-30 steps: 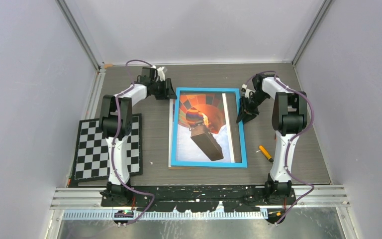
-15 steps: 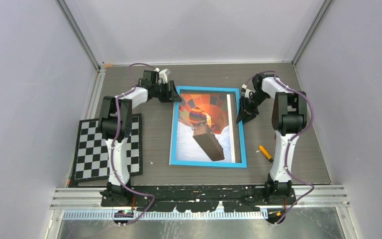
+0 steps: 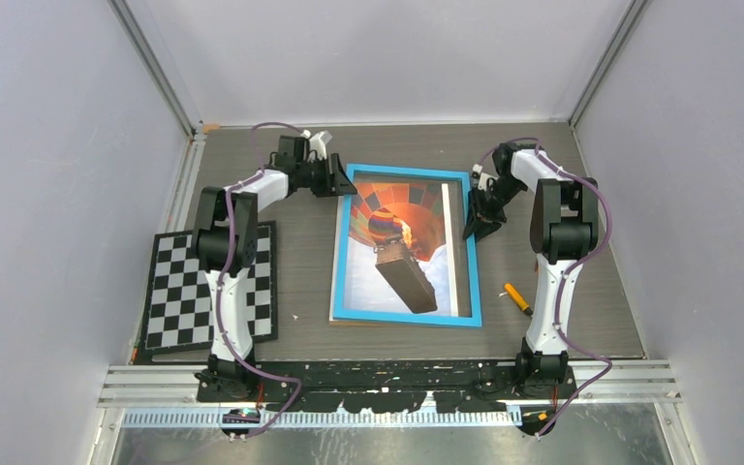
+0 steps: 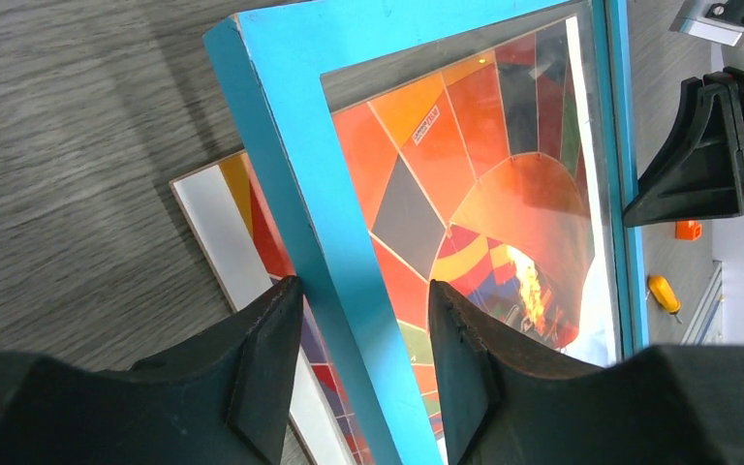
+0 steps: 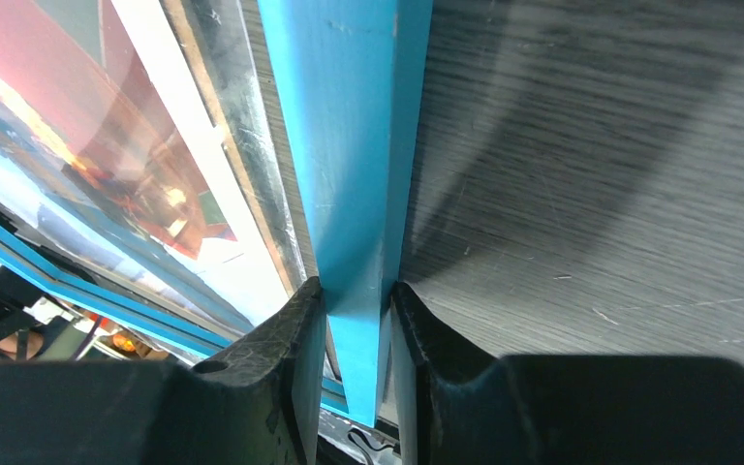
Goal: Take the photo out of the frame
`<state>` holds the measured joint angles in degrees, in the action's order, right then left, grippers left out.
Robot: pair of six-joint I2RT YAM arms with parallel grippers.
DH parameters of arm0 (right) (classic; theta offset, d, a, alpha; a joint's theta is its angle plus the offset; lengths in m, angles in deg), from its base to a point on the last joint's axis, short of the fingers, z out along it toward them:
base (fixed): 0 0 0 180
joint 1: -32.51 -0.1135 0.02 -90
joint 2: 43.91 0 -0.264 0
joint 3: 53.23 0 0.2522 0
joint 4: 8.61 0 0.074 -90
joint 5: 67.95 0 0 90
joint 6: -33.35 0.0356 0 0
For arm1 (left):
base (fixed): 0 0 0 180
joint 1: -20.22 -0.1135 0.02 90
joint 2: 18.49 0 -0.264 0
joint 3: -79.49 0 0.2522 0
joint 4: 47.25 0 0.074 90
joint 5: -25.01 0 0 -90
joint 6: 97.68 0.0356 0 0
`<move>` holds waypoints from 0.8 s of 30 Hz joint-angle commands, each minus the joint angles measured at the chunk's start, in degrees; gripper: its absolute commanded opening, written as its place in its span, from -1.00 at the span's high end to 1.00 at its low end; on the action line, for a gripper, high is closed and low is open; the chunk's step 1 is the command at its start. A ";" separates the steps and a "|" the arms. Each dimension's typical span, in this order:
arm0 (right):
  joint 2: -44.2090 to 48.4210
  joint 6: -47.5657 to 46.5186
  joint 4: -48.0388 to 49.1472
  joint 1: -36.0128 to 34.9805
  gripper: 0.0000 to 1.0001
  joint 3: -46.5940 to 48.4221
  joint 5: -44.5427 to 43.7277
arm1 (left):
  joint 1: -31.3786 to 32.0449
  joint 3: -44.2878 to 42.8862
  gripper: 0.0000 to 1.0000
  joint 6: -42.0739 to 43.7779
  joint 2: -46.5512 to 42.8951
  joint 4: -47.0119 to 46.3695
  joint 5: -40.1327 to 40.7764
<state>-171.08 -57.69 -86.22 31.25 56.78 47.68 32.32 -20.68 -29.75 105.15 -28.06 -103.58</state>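
Observation:
The blue-bordered frame (image 3: pixel 341 254) lies in the middle of the table, with its left side lifted. The balloon photo (image 3: pixel 397 232) shows through the glass. In the left wrist view the photo (image 4: pixel 215 218) lies on the table below the frame (image 4: pixel 281 126), and its white corner sticks out past the left border. My left gripper (image 3: pixel 344 184) (image 4: pixel 363 289) straddles that left border near the far corner; its jaws are open, with a gap on the glass side. My right gripper (image 3: pixel 472 231) (image 5: pixel 356 291) is shut on the frame's right border (image 5: pixel 349 145).
A black-and-white checkerboard (image 3: pixel 208 286) lies at the left, beside the left arm. An orange marker (image 3: pixel 516 296) (image 4: pixel 664 293) lies right of the frame, near the right arm. Grey walls enclose the table on three sides.
My left gripper has moved slightly right and up, still at the frame's left border. The frame has shifted slightly right over the photo. The right gripper keeps its hold.

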 commanded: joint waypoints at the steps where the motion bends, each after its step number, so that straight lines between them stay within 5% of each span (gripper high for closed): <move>1: 0.45 -0.21 1.95 -0.24 0.36 2.00 1.91 | 2.76 -0.90 -0.02 -2.96 1.14 -2.16 -6.60; 13: 1.56 -1.70 1.33 -0.11 0.15 2.45 0.36 | 3.11 -1.31 0.05 -7.95 4.31 -5.16 -7.42; 24: 0.67 -1.25 2.56 0.47 -0.23 4.98 -8.12 | 6.58 -3.03 0.04 0.07 1.52 2.98 -4.74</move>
<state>-171.08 -59.46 -87.32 32.37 59.51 40.03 35.56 -22.03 -33.18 109.12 -30.90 -105.11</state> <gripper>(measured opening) 0.585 0.477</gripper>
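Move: The frame's left rail already lies between the left fingers, its middle some 14 cm back and about 3 cm down; the photo's middle is roughly 15 cm back, 10 cm right and 5 cm below. The right fingers pinch the right rail, whose middle is about 4 cm back; from this hand the photo lies some 14 cm left and 3 cm back, the screwdriver 8 cm right and 15 cm back. Lower the left gripper nearly 2 cm with the frame's left rail still between its half-open fingers, then push the rail to the right, about 3.5 cm in all, its outer finger against the outside. Open the right gripper to end its pinch on the opposite rail, drawing that hand about 3 cm right and slightly forward. ##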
